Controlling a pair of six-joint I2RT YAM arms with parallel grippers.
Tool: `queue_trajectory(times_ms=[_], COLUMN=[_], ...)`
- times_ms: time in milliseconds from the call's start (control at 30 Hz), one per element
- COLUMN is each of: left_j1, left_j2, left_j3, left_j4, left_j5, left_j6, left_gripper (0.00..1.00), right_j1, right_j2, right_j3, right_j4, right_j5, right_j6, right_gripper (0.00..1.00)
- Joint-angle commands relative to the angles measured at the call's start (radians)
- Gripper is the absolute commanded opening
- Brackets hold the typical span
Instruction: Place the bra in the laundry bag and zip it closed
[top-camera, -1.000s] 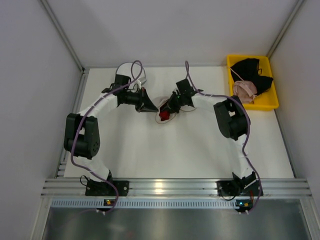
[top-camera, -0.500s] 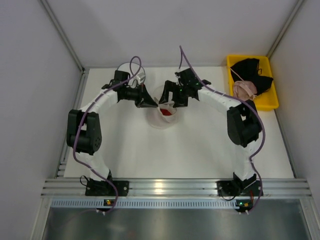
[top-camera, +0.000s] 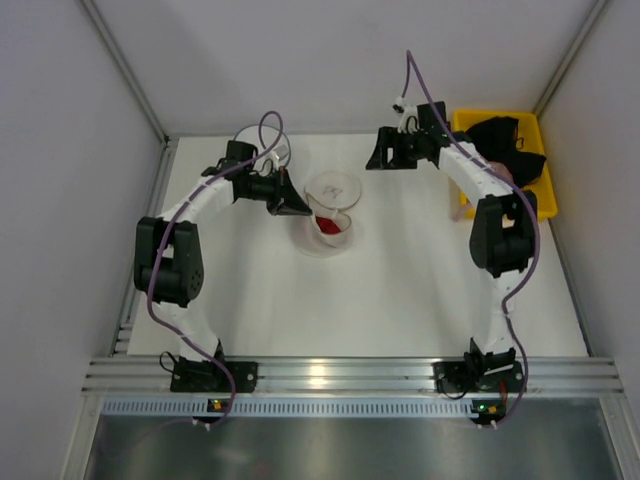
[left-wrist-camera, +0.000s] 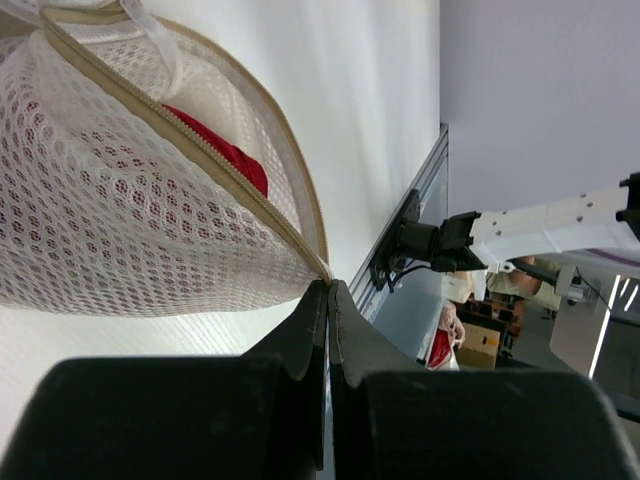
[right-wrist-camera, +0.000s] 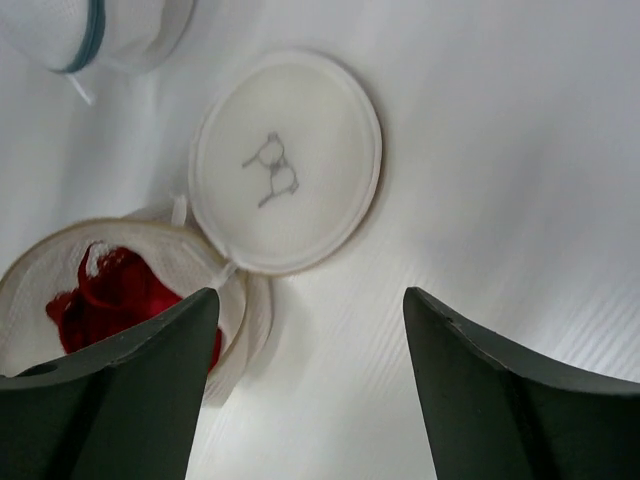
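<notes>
The laundry bag (top-camera: 320, 243) lies open mid-table, its round lid (right-wrist-camera: 285, 160) with a small dark mark flipped back. The red bra (top-camera: 328, 226) is bunched inside it and shows through the mesh (left-wrist-camera: 225, 155). My left gripper (top-camera: 306, 210) is shut on the bag's zipper rim (left-wrist-camera: 327, 283) at its left side, holding the mouth up. My right gripper (top-camera: 375, 158) hangs open above the table behind and to the right of the bag, with nothing between its fingers (right-wrist-camera: 310, 295).
A yellow bin (top-camera: 540, 208) at the back right holds a black garment (top-camera: 505, 135) and a pale pink bra (top-camera: 490, 180). A second round mesh bag with a dark rim (right-wrist-camera: 90, 30) lies behind the laundry bag.
My right gripper opened, left the bag and rose away to the back right. The lid now lies flipped back. The left gripper kept its hold.
</notes>
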Motion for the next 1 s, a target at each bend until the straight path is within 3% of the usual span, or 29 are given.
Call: queue_trajectory(times_ms=[0, 133, 333, 500, 633, 700, 767, 800, 833, 867, 967], left_j1=[0.01, 0.011, 0.016, 0.016, 0.017, 0.017, 0.019, 0.019, 0.02, 0.02, 0.02], left_j2=[0.043, 0.087, 0.109, 0.116, 0.132, 0.146, 0.161, 0.167, 0.17, 0.175, 0.19], left_j3=[0.082, 0.163, 0.192, 0.197, 0.212, 0.238, 0.254, 0.266, 0.269, 0.271, 0.289], left_j4=[-0.093, -0.204, -0.21, -0.21, -0.209, -0.215, -0.222, -0.232, -0.232, -0.232, -0.233], left_j5=[0.02, -0.02, -0.037, -0.043, -0.041, -0.049, -0.058, -0.063, -0.066, -0.075, -0.093], left_j6=[0.094, 0.21, 0.22, 0.22, 0.231, 0.238, 0.251, 0.257, 0.266, 0.269, 0.286], left_gripper=[0.0, 0.0, 0.0, 0.0, 0.0, 0.0, 0.0, 0.0, 0.0, 0.0, 0.0], right_j1=[0.023, 0.029, 0.075, 0.111, 0.135, 0.143, 0.152, 0.154, 0.152, 0.151, 0.125], right_j2=[0.147, 0.282, 0.321, 0.377, 0.46, 0.472, 0.479, 0.479, 0.465, 0.45, 0.353], right_j3=[0.17, 0.263, 0.257, 0.309, 0.385, 0.389, 0.385, 0.382, 0.37, 0.353, 0.259], right_j4=[0.016, 0.047, 0.134, 0.044, -0.036, -0.046, -0.05, -0.056, -0.056, -0.05, 0.009], right_j5=[-0.095, -0.136, -0.093, 0.144, 0.192, 0.21, 0.206, 0.191, 0.181, 0.171, 0.135], right_j6=[-0.148, -0.151, -0.148, -0.177, -0.168, -0.176, -0.179, -0.181, -0.181, -0.181, -0.162], right_gripper=[0.74, 0.72, 0.71, 0.68, 0.61, 0.53, 0.39, 0.28, 0.07, 0.0, 0.0])
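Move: The laundry bag's round lid lies flat, its middle about 12 cm left of the right hand, 4 cm ahead and 12 cm below. The bag's open body with the red bra in it is roughly 9 cm back, 13 cm left and 8 cm below; the empty bag stands about 14 cm ahead, 30 cm left. For the left hand, holding the body's rim, the lid is some 16 cm ahead, 5 cm right, 14 cm below; the body 4 cm ahead, 4 cm right, 9 cm below. The right fingers shut on the lid's right-hand rim after the open hand dives about 12 cm, going forward first, then mostly left by some 6 cm, with a slight roll late on. The left hand keeps its pinch on the body's rim and eases it forward and down, roughly 3 cm each way. ##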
